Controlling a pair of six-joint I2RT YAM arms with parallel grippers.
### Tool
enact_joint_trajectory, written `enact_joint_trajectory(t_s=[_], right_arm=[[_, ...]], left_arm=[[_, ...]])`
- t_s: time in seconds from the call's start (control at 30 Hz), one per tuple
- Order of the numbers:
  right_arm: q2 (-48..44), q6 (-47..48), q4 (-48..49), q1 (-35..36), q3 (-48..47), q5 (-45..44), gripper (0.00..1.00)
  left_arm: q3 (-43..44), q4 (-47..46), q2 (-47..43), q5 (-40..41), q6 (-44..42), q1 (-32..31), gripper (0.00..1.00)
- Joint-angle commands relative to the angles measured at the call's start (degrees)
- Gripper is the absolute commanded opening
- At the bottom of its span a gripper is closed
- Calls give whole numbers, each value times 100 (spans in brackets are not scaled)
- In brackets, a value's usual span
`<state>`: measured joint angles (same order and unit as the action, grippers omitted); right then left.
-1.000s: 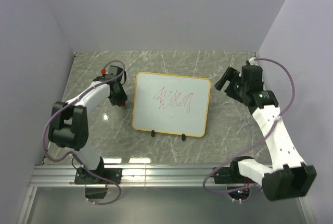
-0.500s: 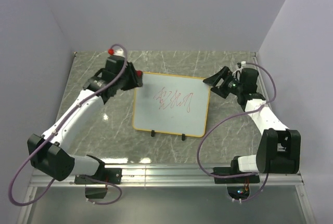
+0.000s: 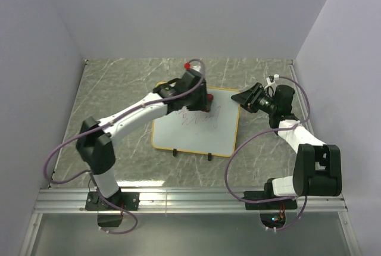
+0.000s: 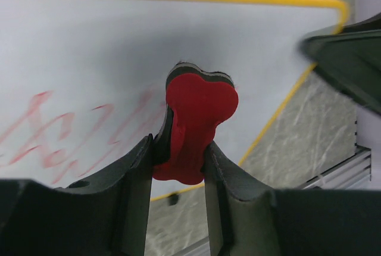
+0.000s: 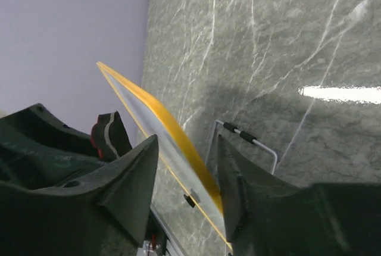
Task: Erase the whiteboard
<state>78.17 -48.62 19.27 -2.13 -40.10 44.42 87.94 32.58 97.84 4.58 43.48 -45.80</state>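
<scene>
The whiteboard (image 3: 196, 134) lies on the marble table, white with a yellow rim and red scribbles (image 3: 199, 119) across its middle. My left gripper (image 3: 201, 102) hovers over the board's far part, shut on a red-and-black eraser (image 4: 196, 113); the scribbles (image 4: 65, 143) lie just in front of it. My right gripper (image 3: 244, 97) sits at the board's far right corner. In the right wrist view its fingers straddle the yellow rim (image 5: 172, 134), open with a little gap on each side around the gripper's middle (image 5: 187, 140).
Two black feet (image 3: 174, 153) stick out from the board's near edge. A wire stand (image 5: 256, 143) shows under the board by the right finger. An aluminium rail (image 3: 190, 199) runs along the near table edge. Walls close in on three sides.
My left arm swung right, carrying the eraser from beside the board's left edge to over its far part. My right gripper came to the board's corner and its jaws narrowed around the rim.
</scene>
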Motion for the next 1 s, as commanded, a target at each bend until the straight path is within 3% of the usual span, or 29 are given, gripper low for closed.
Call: enact_joint_trajectory(t_s=[0.0,0.17,0.27,0.4,0.47,0.67,0.77,0.9,0.97], right_arm=[[-161,-43,666,-15,142,242,50],[-556,247,298,-15,256,14,47],[-786,222,209,-7,353,-136,45],[-803,230,174,37,467,-171,36],[-821,265,183,55,520,-223,34],[-742,687,-283,187,380,-408,15],[-742,783,-362,187,432,-540,12],[-751,960,-573,187,389,-681,0],[-690,1030,-643,187,354,-698,0]], left_arm=[[986,143,453,323,301,-454,0],[1480,-14,1228,693,757,-982,0],[1445,-172,1448,957,1047,-1308,0],[1165,-375,1527,1317,1276,-1545,0],[927,-392,1492,1545,1399,-1546,0],[514,-586,1317,1906,1233,-1449,0],[259,-787,1211,1906,1233,-1335,0],[-363,-1069,904,1959,1250,-1116,0],[-610,-1227,772,1933,1241,-949,0]])
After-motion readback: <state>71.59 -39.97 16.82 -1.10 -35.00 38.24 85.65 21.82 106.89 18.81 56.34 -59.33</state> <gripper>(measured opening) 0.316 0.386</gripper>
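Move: The left hand already holds the eraser; the scribble's middle lies about 3 cm back, 3 cm left and 7 cm below that hand. The board's far rim is roughly 7 cm ahead, 2 cm lower, and the right rim near the far corner about 4 cm ahead and 14 cm right. For the right hand, that right rim stands between its open fingers, level and 1 cm left; the scribble is 7 cm back, 16 cm left, 6 cm lower. Sweep the left gripper right, about 12 cm, while drawing it back and down some 5 cm each so the eraser comes down onto the board beside the right rim; then reverse left across the surface about 4 cm, easing slightly forward, eraser kept pinched. Close the right fingers on the right rim and hold the board there, letting that wrist roll a little. ##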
